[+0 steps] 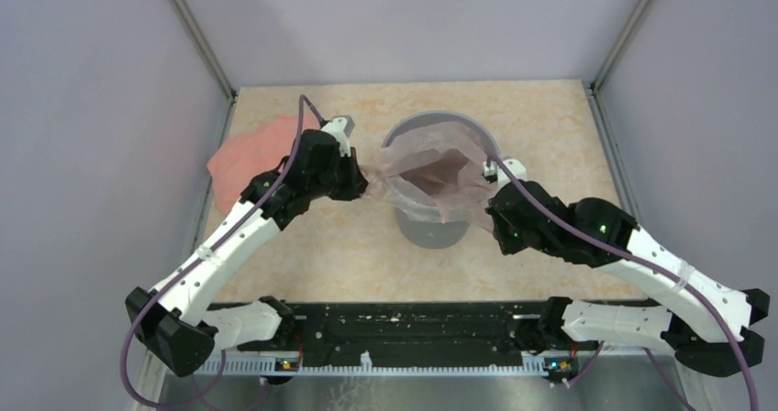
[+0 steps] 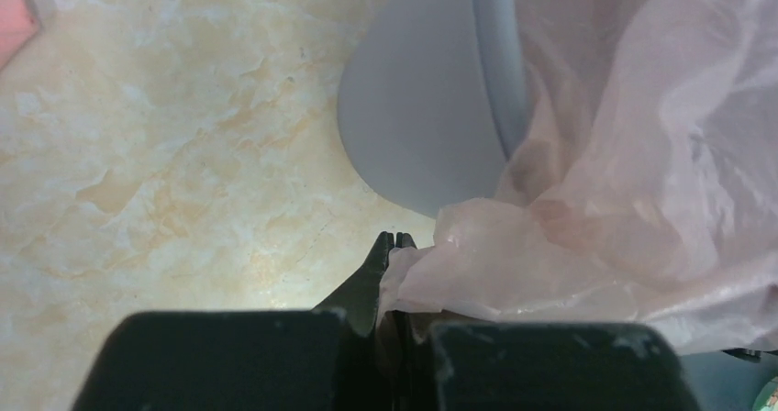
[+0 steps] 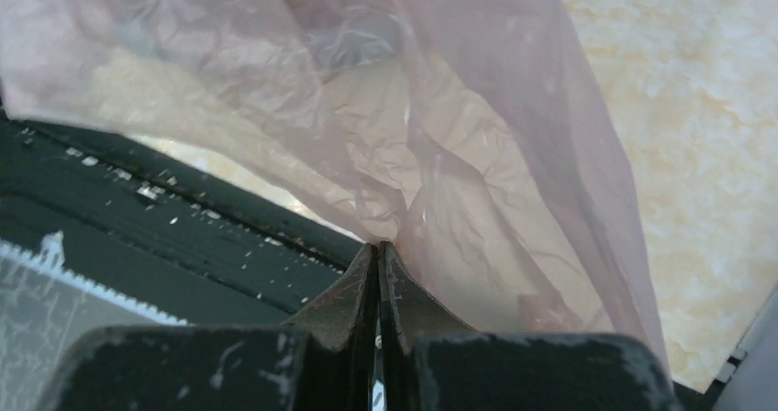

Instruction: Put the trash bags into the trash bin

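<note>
The grey trash bin stands upright mid-table, and a pale-pink translucent trash bag lies spread over its mouth with the middle sagging inside. My left gripper is at the bin's left rim, shut on the bag's left edge. In the left wrist view the film bunches out from between the closed fingertips of that gripper, beside the bin's wall. My right gripper is at the bin's right side, and the right wrist view has it shut on the film, which hangs from its tips.
A flat pink pile of more bags lies at the table's left edge behind the left arm; its corner shows in the left wrist view. Grey walls enclose the table on three sides. The black base rail runs along the near edge.
</note>
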Tool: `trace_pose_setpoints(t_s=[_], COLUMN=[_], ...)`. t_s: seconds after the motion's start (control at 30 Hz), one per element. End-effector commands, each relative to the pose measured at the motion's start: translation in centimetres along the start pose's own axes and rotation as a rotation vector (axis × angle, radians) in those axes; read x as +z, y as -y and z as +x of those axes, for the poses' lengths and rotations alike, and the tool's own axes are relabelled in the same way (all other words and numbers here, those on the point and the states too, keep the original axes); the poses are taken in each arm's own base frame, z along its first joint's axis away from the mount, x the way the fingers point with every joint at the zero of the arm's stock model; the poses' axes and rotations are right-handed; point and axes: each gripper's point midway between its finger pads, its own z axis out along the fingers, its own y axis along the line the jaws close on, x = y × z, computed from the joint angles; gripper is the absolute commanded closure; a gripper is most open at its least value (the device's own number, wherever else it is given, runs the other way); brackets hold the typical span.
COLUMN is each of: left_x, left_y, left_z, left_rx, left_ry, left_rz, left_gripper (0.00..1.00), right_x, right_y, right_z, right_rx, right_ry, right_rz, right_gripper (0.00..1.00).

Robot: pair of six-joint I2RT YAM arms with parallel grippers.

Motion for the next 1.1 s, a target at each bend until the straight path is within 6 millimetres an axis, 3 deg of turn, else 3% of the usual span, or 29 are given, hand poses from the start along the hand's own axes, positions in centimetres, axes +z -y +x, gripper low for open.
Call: trace_pose_setpoints(t_s=[0.0, 0.23, 0.37, 0.53, 0.63, 0.83, 1.07], left_x=[1.4, 2.8, 2.9, 1.8, 0.8, -1.6, -4.6], left_y=[-0.9, -1.3, -0.6, -0.4, -0.1, 0.5, 1.1], left_z=[-0.1, -0.4, -0.8, -1.5, -1.6, -1.8, -1.9], left_rx=[-0.022, -0.036, -0.028, -0.001, 0.014, 0.042, 0.072], left_ry=[0.007, 0.004, -0.01, 0.024, 0.039, 0.071, 0.095], left_rz=[-0.025, -0.03, -0.008, 0.003, 0.019, 0.057, 0.087], left_gripper=[1.0, 1.0, 0.91, 0.67, 0.59, 0.47, 0.34], right_x=[0.7, 2.7, 1.6, -1.1, -2.9, -5.6, -7.2], right_y=[3.6, 5.1, 4.6, 4.6, 4.6, 4.5, 3.6], right_z=[0.4, 0.1, -1.5, -3.3, -4.0, -5.8, -9.2], right_rx=[0.095, 0.179, 0.183, 0.194, 0.208, 0.2, 0.163], right_ry=[0.041, 0.073, 0.116, 0.19, 0.24, 0.318, 0.411], right_rz=[0.196, 0.233, 0.191, 0.144, 0.109, 0.06, 0.005], right_gripper=[1.0, 1.0, 0.98, 0.52, 0.32, 0.18, 0.14])
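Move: The trash bin, with the held bag draped over its rim, is centred about 16 cm to the left hand's right, 4 cm ahead and 12 cm below; the bag's mouth is also 16 cm right, 2 cm ahead, just below. A flat pink cloth lies some 20 cm ahead and 22 cm left of that hand, on the table. From the right hand the bin is about 13 cm ahead, 12 cm left and 12 cm below, the bag's mouth 10 cm ahead, 12 cm left, 3 cm below. Both hands dip, the right going right-forward about 5 cm, open off the bag's edges, then rise, right some 12. ##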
